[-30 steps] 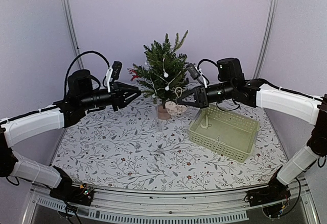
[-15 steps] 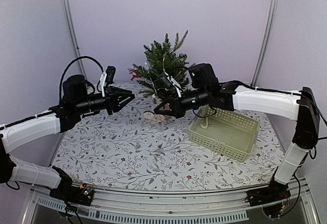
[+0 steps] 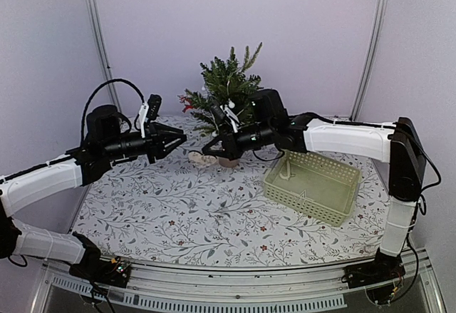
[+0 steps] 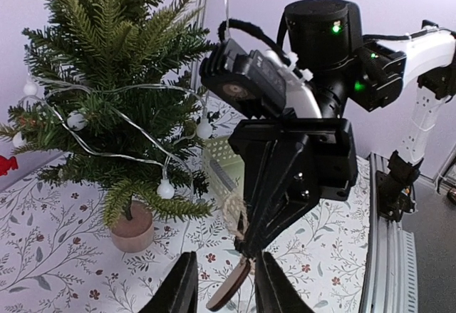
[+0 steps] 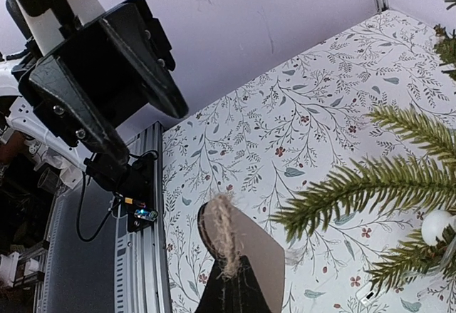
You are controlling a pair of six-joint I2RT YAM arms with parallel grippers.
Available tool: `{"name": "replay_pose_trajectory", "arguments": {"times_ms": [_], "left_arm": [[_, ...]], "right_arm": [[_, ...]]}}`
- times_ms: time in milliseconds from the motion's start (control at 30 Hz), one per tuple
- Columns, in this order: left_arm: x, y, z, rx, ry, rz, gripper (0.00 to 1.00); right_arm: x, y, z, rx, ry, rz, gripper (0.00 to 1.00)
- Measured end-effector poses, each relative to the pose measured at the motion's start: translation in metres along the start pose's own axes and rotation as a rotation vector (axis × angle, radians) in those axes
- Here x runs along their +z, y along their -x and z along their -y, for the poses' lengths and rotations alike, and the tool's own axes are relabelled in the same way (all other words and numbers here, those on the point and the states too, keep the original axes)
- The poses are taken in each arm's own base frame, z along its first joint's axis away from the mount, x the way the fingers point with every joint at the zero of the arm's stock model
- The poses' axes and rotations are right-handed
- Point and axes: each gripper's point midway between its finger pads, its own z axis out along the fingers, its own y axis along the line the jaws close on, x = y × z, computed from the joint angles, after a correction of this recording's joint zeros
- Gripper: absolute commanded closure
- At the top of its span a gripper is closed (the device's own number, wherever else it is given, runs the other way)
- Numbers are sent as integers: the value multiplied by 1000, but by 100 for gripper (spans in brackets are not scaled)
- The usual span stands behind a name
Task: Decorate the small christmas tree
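The small christmas tree [image 3: 228, 92] stands at the back of the table on a round tan base [image 3: 228, 160], strung with white bead lights. My right gripper [image 3: 209, 149] reaches across in front of it, shut on the twine loop of a flat wooden ornament [image 3: 199, 160]. In the right wrist view the right gripper [image 5: 231, 274] pinches the twine over the ornament [image 5: 249, 245]. In the left wrist view the ornament [image 4: 229, 291] hangs beyond my left gripper's [image 4: 224, 293] open fingers [image 4: 179, 288], touching neither. The left gripper [image 3: 178, 138] points at the right one.
A pale green slotted basket [image 3: 313, 185] sits right of the tree. A red decoration [image 3: 187, 103] hangs on the tree's left side. Tree branches [image 5: 385, 181] lie close to the right gripper. The table carries a floral-print cloth [image 3: 199, 213].
My right arm has swung left from beside the basket across the front of the tree, carrying the wooden ornament toward the left gripper. The left gripper has drawn back slightly.
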Motion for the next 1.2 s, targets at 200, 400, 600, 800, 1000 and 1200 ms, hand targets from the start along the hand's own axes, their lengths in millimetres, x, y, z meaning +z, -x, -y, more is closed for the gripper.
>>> {"name": "replay_pose_trajectory", "arguments": {"times_ms": [200,400,600,800,1000,1200], "left_arm": [[1,0,0,12,-3,-3,70],[4,0,-3,16,-1,-12,70],[8,-2,-6,17,-2,-28,71],[12,6,-3,36,-33,-20,71],[23,23,3,84,-64,-17,70],[49,18,14,111,-113,-78,72]], "right_arm": [[2,4,20,12,-14,7,100],[-3,9,33,18,-19,16,100],[1,8,39,27,0,8,100],[6,4,39,36,22,-8,100],[6,5,38,36,28,-9,100],[5,5,38,37,27,-9,100]]}}
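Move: The branch tip that the right hand takes the wooden ornament's twine loop to lies about 2 cm ahead of that hand, roughly level sideways and 1 cm above; the tree's pot is some 14 cm ahead, 6 cm right and 18 cm below. From the left hand, the twine loop is about 7 cm right, 1 cm ahead and 2 cm lower, and the branch tip about 7 cm right, 3 cm ahead and 1 cm lower. The ornament, still pinched at its top in the right fingers, is carried forward about 3.5 cm and slightly down so its twine loop meets the branch tip, then held there. The left hand, fingers still part-open, creeps about 1 cm forward, then goes some 5 cm right towards the loop, rising a little and turning slightly clockwise. ##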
